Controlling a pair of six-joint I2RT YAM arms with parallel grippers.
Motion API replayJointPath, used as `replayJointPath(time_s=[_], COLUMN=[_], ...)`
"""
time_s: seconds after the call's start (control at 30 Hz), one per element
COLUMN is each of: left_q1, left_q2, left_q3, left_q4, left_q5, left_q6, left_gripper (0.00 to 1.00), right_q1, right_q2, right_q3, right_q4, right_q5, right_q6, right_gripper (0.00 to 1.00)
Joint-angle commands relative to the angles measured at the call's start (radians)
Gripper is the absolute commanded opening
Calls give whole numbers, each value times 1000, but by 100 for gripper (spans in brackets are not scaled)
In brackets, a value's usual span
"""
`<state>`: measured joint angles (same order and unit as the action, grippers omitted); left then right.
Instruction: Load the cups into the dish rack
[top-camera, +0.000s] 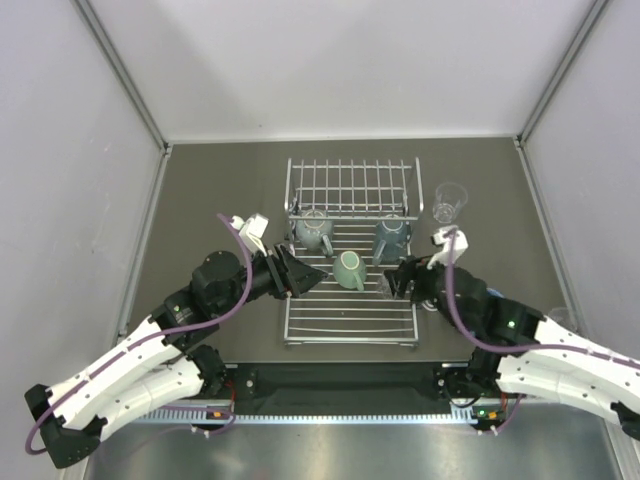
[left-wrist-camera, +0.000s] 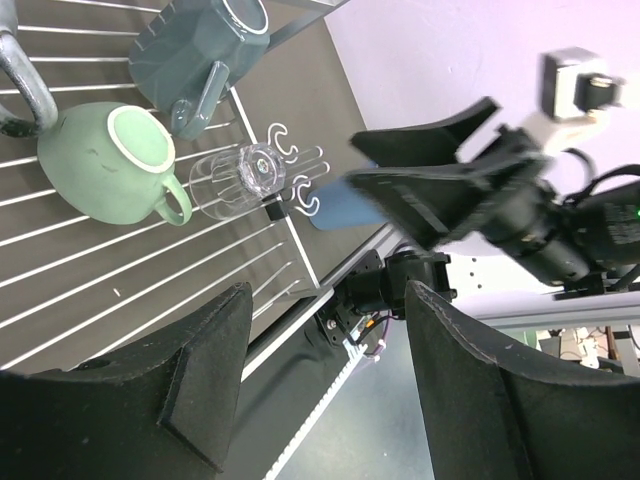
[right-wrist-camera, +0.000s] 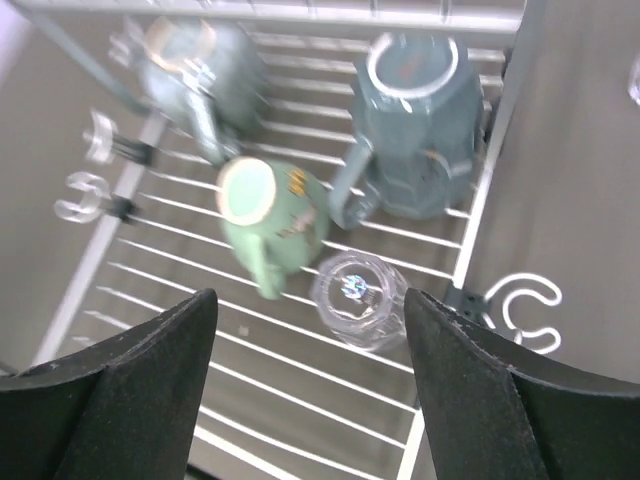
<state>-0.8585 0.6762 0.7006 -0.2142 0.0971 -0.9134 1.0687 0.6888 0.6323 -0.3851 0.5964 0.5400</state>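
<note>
The dish rack (top-camera: 350, 322) lies flat mid-table with a raised upper shelf over its back part. On it sit two grey-blue mugs (top-camera: 313, 229) (top-camera: 392, 239), a mint-green mug (top-camera: 349, 270) and a clear tumbler (right-wrist-camera: 358, 298). Another clear tumbler (top-camera: 449, 201) stands on the table, right of the rack. My right gripper (right-wrist-camera: 310, 300) hovers open just above the racked tumbler, touching nothing. At the rack's left edge my left gripper (left-wrist-camera: 330, 300) is open and empty. From there I see the mint mug (left-wrist-camera: 105, 160) and the tumbler (left-wrist-camera: 240, 178).
White C-shaped clips (right-wrist-camera: 530, 310) stick out from the rack's side rails. A light-blue shape (left-wrist-camera: 340, 205) shows partly behind the right gripper's fingers. Grey walls enclose the table on three sides.
</note>
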Motion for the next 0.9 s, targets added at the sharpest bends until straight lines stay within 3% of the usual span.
replayJointPath(time_s=[0.0, 0.23, 0.37, 0.5, 0.63, 0.87], left_q1=[-2, -2, -2, -2, -2, -4], left_q2=[-15, -20, -23, -33, -43, -41], left_q3=[20, 19, 23, 27, 30, 33], left_q4=[27, 27, 21, 0, -10, -19], left_q5=[13, 16, 18, 12, 6, 4], left_q6=[-1, -10, -10, -8, -5, -1], left_gripper=[67, 66, 66, 66, 66, 66], right_q1=[10, 8, -9, -106, -301, -740], right_q2=[-129, -187, -108, -29, 55, 248], right_q3=[-19, 50, 124, 196, 271, 314], right_q4=[132, 77, -6, -87, -152, -124], right_q5=[-40, 137, 322, 388, 315, -73], right_q6=[-77, -72, -38, 1, 40, -14], right_gripper=[74, 76, 79, 80, 80, 78])
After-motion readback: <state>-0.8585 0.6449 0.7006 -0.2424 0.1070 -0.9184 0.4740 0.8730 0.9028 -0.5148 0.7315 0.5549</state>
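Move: The glass cup on the table, outside the rack's right side, lies about 22 cm ahead of the right hand, 15 cm to its right and 13 cm below. The racked glass cup just below that hand is 3 cm ahead and 1 cm left; the green cup is 6 cm ahead and 10 cm left, the blue-grey mug 13 cm ahead and 1 cm left, all some 9 cm down. From the left hand, the table glass is roughly 26 cm ahead, 31 cm right and 21 cm below. Already clear of the racked glass cup, the right hand first climbs about 6 cm more with its fingers tipping up slightly, then sweeps right and forward out over the rack's right side towards the glass cup on the table. It ends some 15 cm farther right and 9 cm farther out, turning about 40 degrees clockwise on the way, sinking a little at the end, with the fingers kept open and touching nothing. ##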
